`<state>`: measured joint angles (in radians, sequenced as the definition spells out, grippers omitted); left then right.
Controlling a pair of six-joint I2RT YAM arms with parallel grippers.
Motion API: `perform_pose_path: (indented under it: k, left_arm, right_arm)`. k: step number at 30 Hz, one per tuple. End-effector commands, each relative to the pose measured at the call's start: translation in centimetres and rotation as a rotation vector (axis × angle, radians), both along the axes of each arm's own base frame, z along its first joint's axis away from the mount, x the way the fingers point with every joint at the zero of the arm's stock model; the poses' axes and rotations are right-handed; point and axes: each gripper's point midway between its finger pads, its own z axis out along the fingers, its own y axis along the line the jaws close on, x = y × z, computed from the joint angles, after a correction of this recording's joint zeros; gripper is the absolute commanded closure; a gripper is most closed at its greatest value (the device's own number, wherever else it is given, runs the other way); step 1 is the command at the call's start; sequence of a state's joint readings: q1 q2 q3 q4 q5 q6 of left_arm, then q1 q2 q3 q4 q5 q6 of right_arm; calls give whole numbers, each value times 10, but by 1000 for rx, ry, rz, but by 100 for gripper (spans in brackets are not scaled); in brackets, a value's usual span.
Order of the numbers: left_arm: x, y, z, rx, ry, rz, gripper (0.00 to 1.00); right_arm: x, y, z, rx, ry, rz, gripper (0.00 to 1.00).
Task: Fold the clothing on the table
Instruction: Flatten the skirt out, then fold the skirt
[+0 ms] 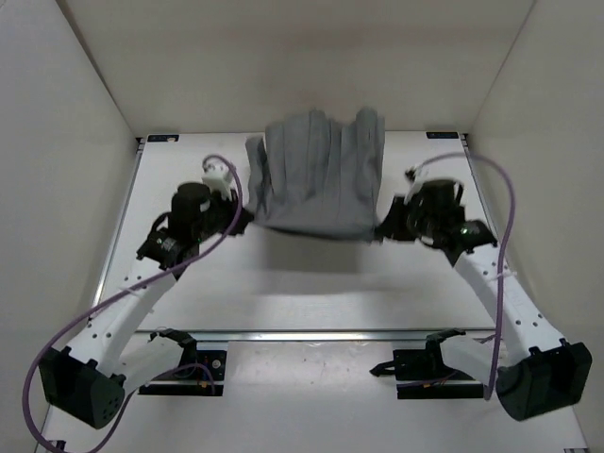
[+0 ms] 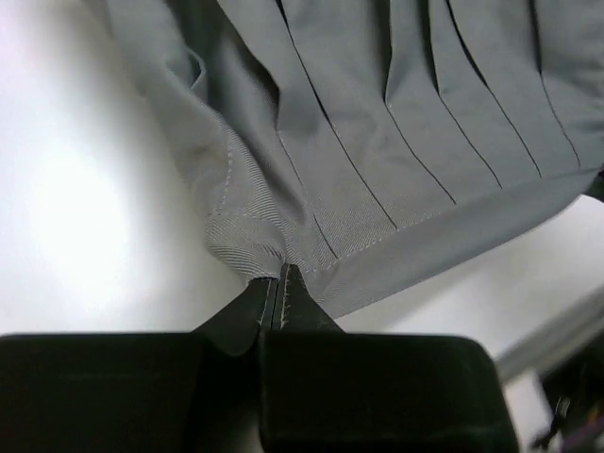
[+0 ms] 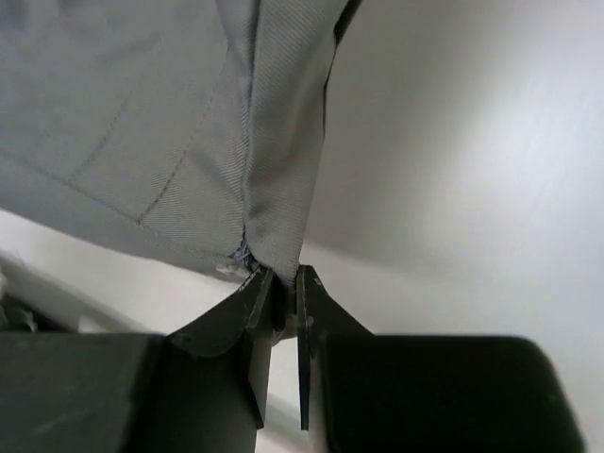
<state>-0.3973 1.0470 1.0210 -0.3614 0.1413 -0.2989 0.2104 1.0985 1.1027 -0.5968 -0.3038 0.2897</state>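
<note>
The grey clothing (image 1: 316,175) is stretched in the air between my two arms above the white table (image 1: 283,283), its far part running back toward the rear wall in long pleat-like folds. My left gripper (image 1: 250,219) is shut on the near left corner of the clothing (image 2: 377,142), its fingers (image 2: 279,283) pinching the hem. At the near right corner, my right gripper (image 1: 380,229) is shut on a folded edge of the clothing (image 3: 142,142), which passes between its fingers (image 3: 283,283). A shadow lies on the table under the raised near hem.
White walls enclose the table on the left, right and back. A metal rail (image 1: 311,333) with black brackets runs along the near edge, by the arm bases. Purple cables loop off both arms.
</note>
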Motion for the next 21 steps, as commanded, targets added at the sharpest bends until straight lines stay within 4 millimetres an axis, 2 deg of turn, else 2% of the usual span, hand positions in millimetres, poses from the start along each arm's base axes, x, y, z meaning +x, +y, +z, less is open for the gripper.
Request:
perform_pose_path:
  k: [1,2,3,5,8,9,11,13,14,15,17,18,20,21]
  left_arm:
    - [-57,21,-67,65,182,9,100]
    - [-73,24,-87,70,247,6,100]
    - [-87,21,-89,45,259,-10,100]
    - [-114,24,-109,29,327,-26,100]
    - [-131,29,-112,-8,362,-27,100]
    - [-129,32,-111,4,353,-14,100]
    - [-121,35,-107,13,333,10,100]
    - [-104,40,-105,27,323,64,100]
    - [-91,45,-106,22,325,102,100]
    - [-79,42,-98,2,292,105,100]
    - [-56,39,-104,-23,314,125,100]
    - [-45,38,-98,-29,292,131,100]
    - [-23,38,-105,-10,313,166,100]
    - [-10,35,-101,-11,304,167,100]
  right_arm:
    - [-67,-4,-74,-28,203,-87,100]
    - [-94,4,-102,-11,304,-80,100]
    - [-105,8,-98,28,284,-74,100]
    - [-134,20,-114,111,349,-71,100]
    - [-141,26,-110,163,340,-54,100]
    - [-139,25,-109,153,337,-45,100]
    - [-121,24,-102,144,285,-43,100]
    - [-101,24,-98,109,262,-15,100]
    - [-89,20,-102,99,274,-34,100]
    - [-76,17,-97,101,243,-17,100]
    - [-56,15,-107,106,277,-13,100]
    - [-43,13,-96,124,231,-17,100]
    - [-18,10,-89,119,208,-26,100]
    - [-7,11,-86,118,185,-21,100]
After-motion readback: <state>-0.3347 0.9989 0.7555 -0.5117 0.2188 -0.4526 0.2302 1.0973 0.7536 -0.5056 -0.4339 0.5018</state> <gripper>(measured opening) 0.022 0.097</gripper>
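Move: Out in the air ahead, the skirt streams from both grippers, which pinch its waistband corners. From the left hand, the patch of table it is being laid on is about 2 cm ahead, 14 cm right and 25 cm down. The skirt's body is roughly 12 cm ahead, 14 cm right and a little lower. From the right hand, that patch is some 2 cm ahead, 14 cm left and 23 cm down, with the body about 13 cm ahead, 13 cm left and slightly lower. Whipping the held waistband back towards the bases and down together, both hands travel about 12 to 15 cm back and 12 cm down, quickly. Then they turn and carry it forward again, the left some 7 cm and the right 10 cm, at nearly the same low height. Both wrists tip down roughly 20 to 25 degrees, and the fingers keep their pinch on the corners. ##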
